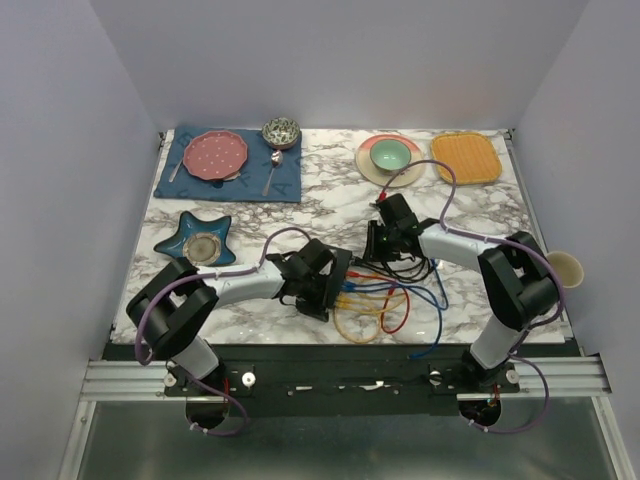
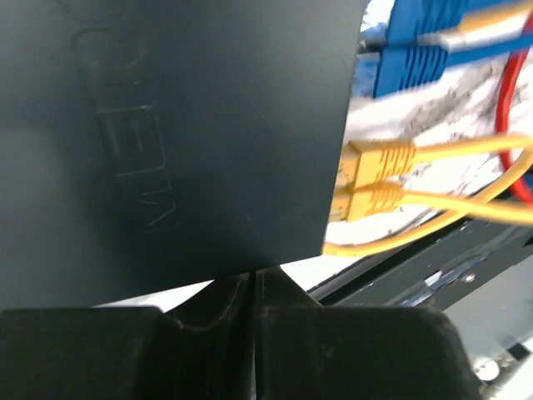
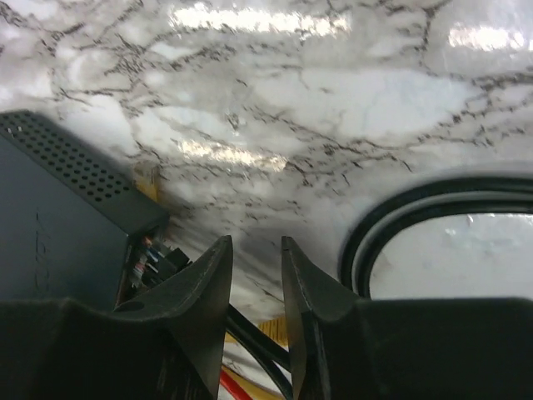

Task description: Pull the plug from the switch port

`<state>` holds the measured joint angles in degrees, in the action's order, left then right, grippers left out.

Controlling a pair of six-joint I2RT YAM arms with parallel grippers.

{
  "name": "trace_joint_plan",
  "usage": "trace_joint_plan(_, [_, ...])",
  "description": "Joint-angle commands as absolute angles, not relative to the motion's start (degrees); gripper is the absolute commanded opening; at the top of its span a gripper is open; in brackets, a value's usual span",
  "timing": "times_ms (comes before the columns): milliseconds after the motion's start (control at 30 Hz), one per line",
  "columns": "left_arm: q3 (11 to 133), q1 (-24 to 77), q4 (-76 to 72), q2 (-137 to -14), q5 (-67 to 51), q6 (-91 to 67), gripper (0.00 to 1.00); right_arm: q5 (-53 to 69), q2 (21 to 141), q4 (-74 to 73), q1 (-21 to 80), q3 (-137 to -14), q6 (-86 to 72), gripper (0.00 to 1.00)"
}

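The switch is a matte-black box in the middle of the marble table, between my two grippers. In the left wrist view the switch fills the frame, with two yellow plugs and blue plugs in its right edge. My left gripper is shut, its tips touching the switch's lower edge with nothing seen between them. My right gripper stands narrowly open just right of the switch, beside a black plug in a port. Black cables cross the gap lower down.
Yellow, red, blue and black cables spill toward the near edge. A blue star dish sits left, a placemat with pink plate behind it. A green bowl, orange mat and cup stand right.
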<state>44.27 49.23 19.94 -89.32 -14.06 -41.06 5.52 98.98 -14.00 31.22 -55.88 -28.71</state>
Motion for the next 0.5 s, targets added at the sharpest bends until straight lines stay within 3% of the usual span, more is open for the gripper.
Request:
trace_joint_plan(0, [46.66,42.91,20.56,-94.91,-9.23,-39.55,0.12,7.21,93.7,-14.5,33.04,-49.14,-28.21,0.39])
trace_joint_plan(200, [59.83,37.36,24.51,-100.7,-8.62,-37.01,0.12,10.02,88.07,-13.01,33.22,-45.17,-28.83,0.39])
trace_joint_plan(467, [80.49,34.98,31.11,-109.51,-8.26,-34.89,0.14,12.82,92.02,-13.1,33.14,-50.36,-28.56,0.4])
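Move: The left fingers are down at the near edge of the switch, its middle about 8 cm straight ahead. The yellow plugs sit roughly 3 cm ahead and 3 cm right of that hand, the blue plugs 7 cm ahead and 4 cm right. The right hand is by the switch's far right corner: the black plugs lie about 2 cm back and 3 cm left of it, the switch's middle 5 cm back and 10 cm left. All are at about fingertip height. Nearly shut fingertips of the left hand keep against the switch's edge by the yellow-plug corner and push it along forward, speeding up over some 15 cm, turning about 15 degrees counter-clockwise. The right hand, fingers part open and low by the black plugs, gives way back and to the right about 4 cm, one finger staying close to those plugs. ##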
